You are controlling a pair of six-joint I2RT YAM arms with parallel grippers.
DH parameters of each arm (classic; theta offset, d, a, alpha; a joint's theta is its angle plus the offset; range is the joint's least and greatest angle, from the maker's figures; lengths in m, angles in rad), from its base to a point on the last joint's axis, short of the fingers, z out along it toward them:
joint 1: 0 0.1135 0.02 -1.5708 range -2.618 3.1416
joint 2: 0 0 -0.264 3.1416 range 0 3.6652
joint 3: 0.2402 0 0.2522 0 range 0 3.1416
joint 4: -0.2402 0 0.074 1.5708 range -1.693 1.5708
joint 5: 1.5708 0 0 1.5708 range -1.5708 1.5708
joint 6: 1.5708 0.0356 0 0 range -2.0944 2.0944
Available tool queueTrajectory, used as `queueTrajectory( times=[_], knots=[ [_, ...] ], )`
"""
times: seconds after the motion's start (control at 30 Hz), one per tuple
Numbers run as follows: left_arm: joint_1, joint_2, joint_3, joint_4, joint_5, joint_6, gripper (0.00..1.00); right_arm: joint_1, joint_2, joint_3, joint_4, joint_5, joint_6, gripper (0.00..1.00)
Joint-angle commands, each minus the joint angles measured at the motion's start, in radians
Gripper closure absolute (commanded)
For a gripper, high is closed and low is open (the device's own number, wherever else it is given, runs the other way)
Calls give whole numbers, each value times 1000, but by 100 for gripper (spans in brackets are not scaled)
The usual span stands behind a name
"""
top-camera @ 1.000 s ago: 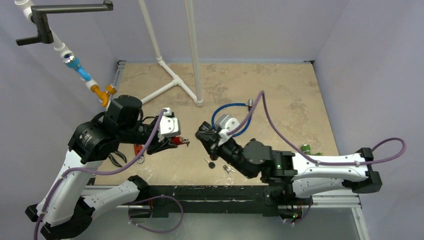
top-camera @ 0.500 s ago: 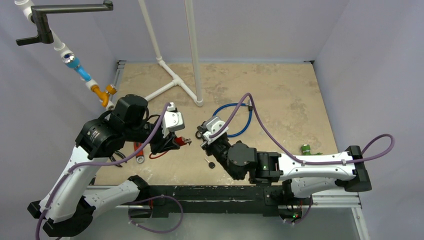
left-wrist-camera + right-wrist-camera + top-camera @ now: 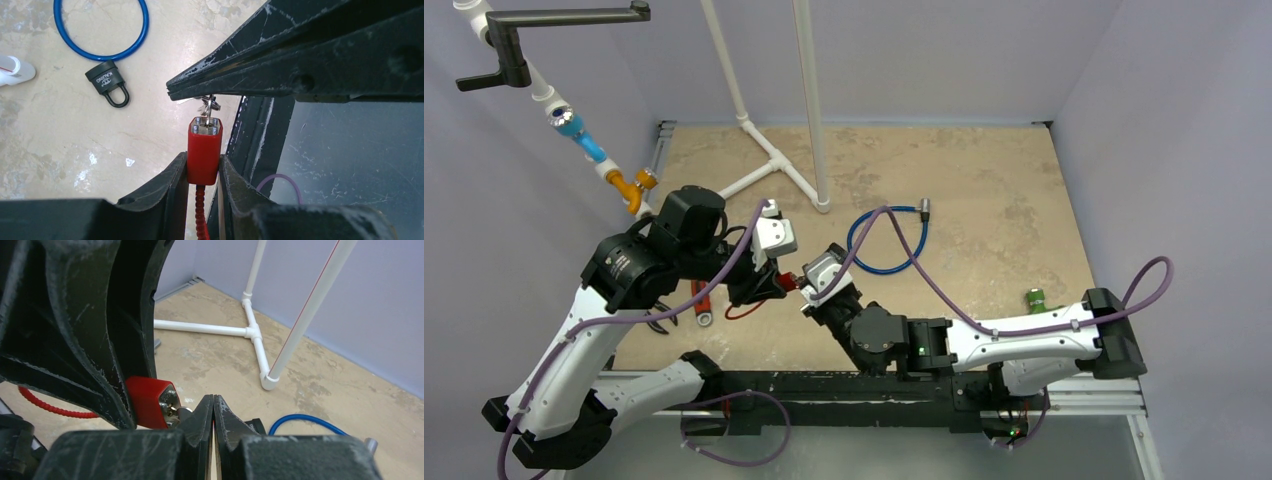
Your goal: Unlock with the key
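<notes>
A red lock body [image 3: 204, 150] with a red ribbed cable hanging from it is clamped between the fingers of my left gripper [image 3: 202, 156], held above the table's near edge. A small silver key [image 3: 208, 104] sticks out of the lock's metal end face. My right gripper [image 3: 213, 399] is shut, its fingers pressed flat together. The key head [image 3: 182, 412] lies against the outer side of the right gripper's left finger, not between the pads. In the top view the two grippers [image 3: 796, 284] meet tip to tip left of centre.
A black padlock [image 3: 107, 80] lies on the table beside a blue cable loop [image 3: 889, 240]. A white pipe stand [image 3: 769, 165] rises at the back. A red-handled tool [image 3: 701, 303] lies under the left arm and a green object [image 3: 1034, 297] sits at the right.
The right arm has swung left, carrying its shut gripper up to the key in the red lock. The left arm shifted slightly right with the lock still held.
</notes>
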Motion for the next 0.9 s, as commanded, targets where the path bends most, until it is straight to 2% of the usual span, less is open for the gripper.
queueTrajectory(
  times=[0.0, 0.33, 0.47, 0.53, 0.6, 0.7, 0.87],
  knots=[
    [3, -3, 37, 51, 30, -28, 100, 19, 28, 27, 89, 62, -20, 100],
    [4, 9, 34, 39, 54, -14, 100, 66, 93, 44, 125, 60, -4, 100],
    [3, -1, 43, 22, 53, 18, 100, 56, 4, -15, 98, 60, 30, 100],
    [3, -9, 46, 4, 46, 39, 100, 29, -75, -51, 27, 50, 74, 99],
    [4, -18, 47, -10, 47, 71, 100, -19, -159, -68, -86, -3, 180, 94],
    [3, -29, 51, -23, 43, 103, 100, -106, -284, -97, -205, -140, 300, 80],
    [4, -29, 63, -46, 42, 127, 100, -234, -399, -129, -257, -447, 400, 59]
  ],
)
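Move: The key in the red lock sits about 2 cm to the right hand's left, 1 cm back and 2 cm lower, right beside its shut fingers. From the left hand, which grips the lock body, the key is some 4 cm right, 1 cm ahead and 3 cm lower. Down on the table, roughly 32 cm below the right hand, the black padlock lies about 16 cm straight ahead; the black-headed key 3 cm ahead, 4 cm right. With its shut fingertips against the key, the right hand first eases down, left and back, 2 to 3 cm in all, while the left hand keeps its grip and shifts back about 1 cm. Then the right fingers come free and sweep quickly some 9 cm right, rising and reaching forward, rolling left side up as they part about a third. ##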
